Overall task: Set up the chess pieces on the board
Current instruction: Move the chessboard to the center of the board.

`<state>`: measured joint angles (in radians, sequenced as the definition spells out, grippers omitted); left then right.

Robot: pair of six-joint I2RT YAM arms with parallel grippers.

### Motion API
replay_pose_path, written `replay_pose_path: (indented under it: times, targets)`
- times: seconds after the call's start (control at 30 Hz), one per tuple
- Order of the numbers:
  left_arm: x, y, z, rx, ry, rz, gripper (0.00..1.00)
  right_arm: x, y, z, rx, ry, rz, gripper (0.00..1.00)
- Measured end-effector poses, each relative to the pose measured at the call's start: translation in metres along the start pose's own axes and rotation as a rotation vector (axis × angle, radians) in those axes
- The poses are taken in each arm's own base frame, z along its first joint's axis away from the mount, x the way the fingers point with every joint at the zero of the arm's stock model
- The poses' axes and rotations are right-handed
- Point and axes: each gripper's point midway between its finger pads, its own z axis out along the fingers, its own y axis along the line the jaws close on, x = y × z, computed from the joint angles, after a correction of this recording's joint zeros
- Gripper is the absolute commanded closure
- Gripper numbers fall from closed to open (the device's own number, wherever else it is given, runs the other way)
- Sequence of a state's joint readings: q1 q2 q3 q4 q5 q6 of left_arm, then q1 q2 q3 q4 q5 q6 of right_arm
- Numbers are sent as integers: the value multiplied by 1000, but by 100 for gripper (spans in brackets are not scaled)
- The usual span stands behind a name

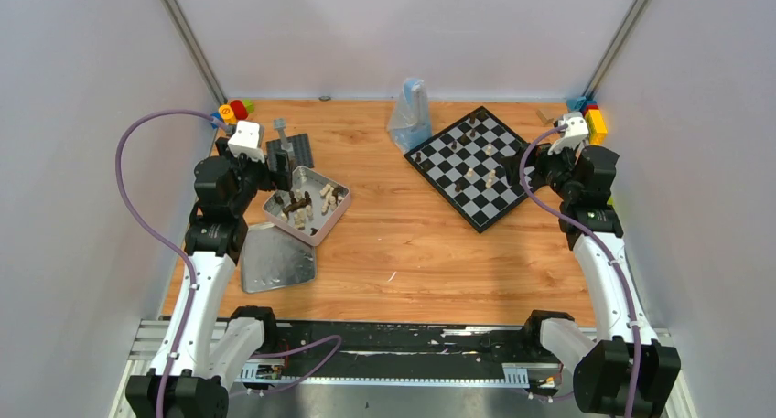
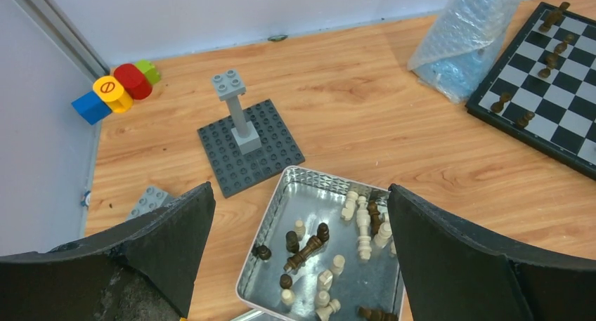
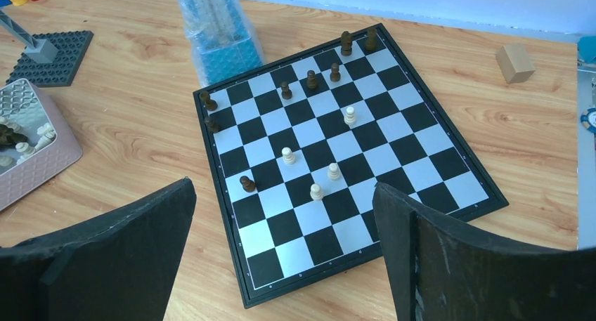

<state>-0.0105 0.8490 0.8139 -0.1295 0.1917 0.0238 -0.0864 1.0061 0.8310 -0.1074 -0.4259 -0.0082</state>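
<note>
The board (image 3: 411, 149) lies turned at an angle on the right of the wooden table. On it stand several dark chess pieces (image 3: 311, 79) along its far side and several cream pieces (image 3: 332, 171) near the middle. More chess pieces, dark (image 2: 309, 251) and cream (image 2: 362, 226), lie jumbled in the silver tin (image 2: 320, 177) on the left. My left gripper (image 2: 299, 191) hovers open above the tin, holding nothing. At the board's right corner my right gripper (image 3: 282, 186) hangs open above it, also holding nothing.
A bubble-wrap bag (image 3: 214, 33) stands behind the board's left corner. The dark grey studded plate with a grey post (image 2: 249, 145) sits behind the tin, with coloured bricks (image 2: 116, 93) in the back left corner. The tin's lid (image 1: 277, 262) lies in front. A wooden block (image 3: 515, 62) sits right of the board.
</note>
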Motion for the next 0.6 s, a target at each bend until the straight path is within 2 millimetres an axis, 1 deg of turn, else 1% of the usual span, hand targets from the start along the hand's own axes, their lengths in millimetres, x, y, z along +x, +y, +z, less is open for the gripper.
replay_pose_path:
  times: [0.3, 0.4, 0.5, 0.53, 0.6]
  targets:
    - [1, -1, 0, 8, 1, -1, 0, 1, 3, 0, -19, 2, 0, 0]
    - [1, -3, 0, 19, 3, -1, 0, 10, 11, 0, -72, 36, -34, 0]
    - [3, -7, 0, 37, 10, -2, 0, 35, 23, 12, -131, 134, -74, 0]
    - [3, -7, 0, 40, 12, -2, 0, 47, 30, 19, -150, 179, -101, 0]
    - [5, -8, 0, 48, 17, -2, 0, 78, 48, 31, -190, 280, -170, 0]
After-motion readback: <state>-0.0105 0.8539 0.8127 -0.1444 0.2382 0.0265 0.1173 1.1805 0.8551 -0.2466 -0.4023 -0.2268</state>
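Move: Below and ahead of the wide-open right hand lies the chessboard, its middle about 8 cm forward, 7 cm to the left and some 22 cm down. The blue wrapped bag stands beyond its left side, roughly 13 cm ahead and 20 cm left of the hand; the wooden block is about 19 cm ahead and 7 cm right. For the left hand the board lies roughly 43 cm to the right, 10 cm forward and 25 cm down. Sinking about 7 cm and swinging some 6 cm to the left, the right hand comes down towards the chessboard, hardly stirring at first and then speeding up. The hand turns about 15 degrees counter-clockwise while the fingers tip some 10 degrees further down and its left side drops about as much; they stay wide open, clear of board and pieces. ##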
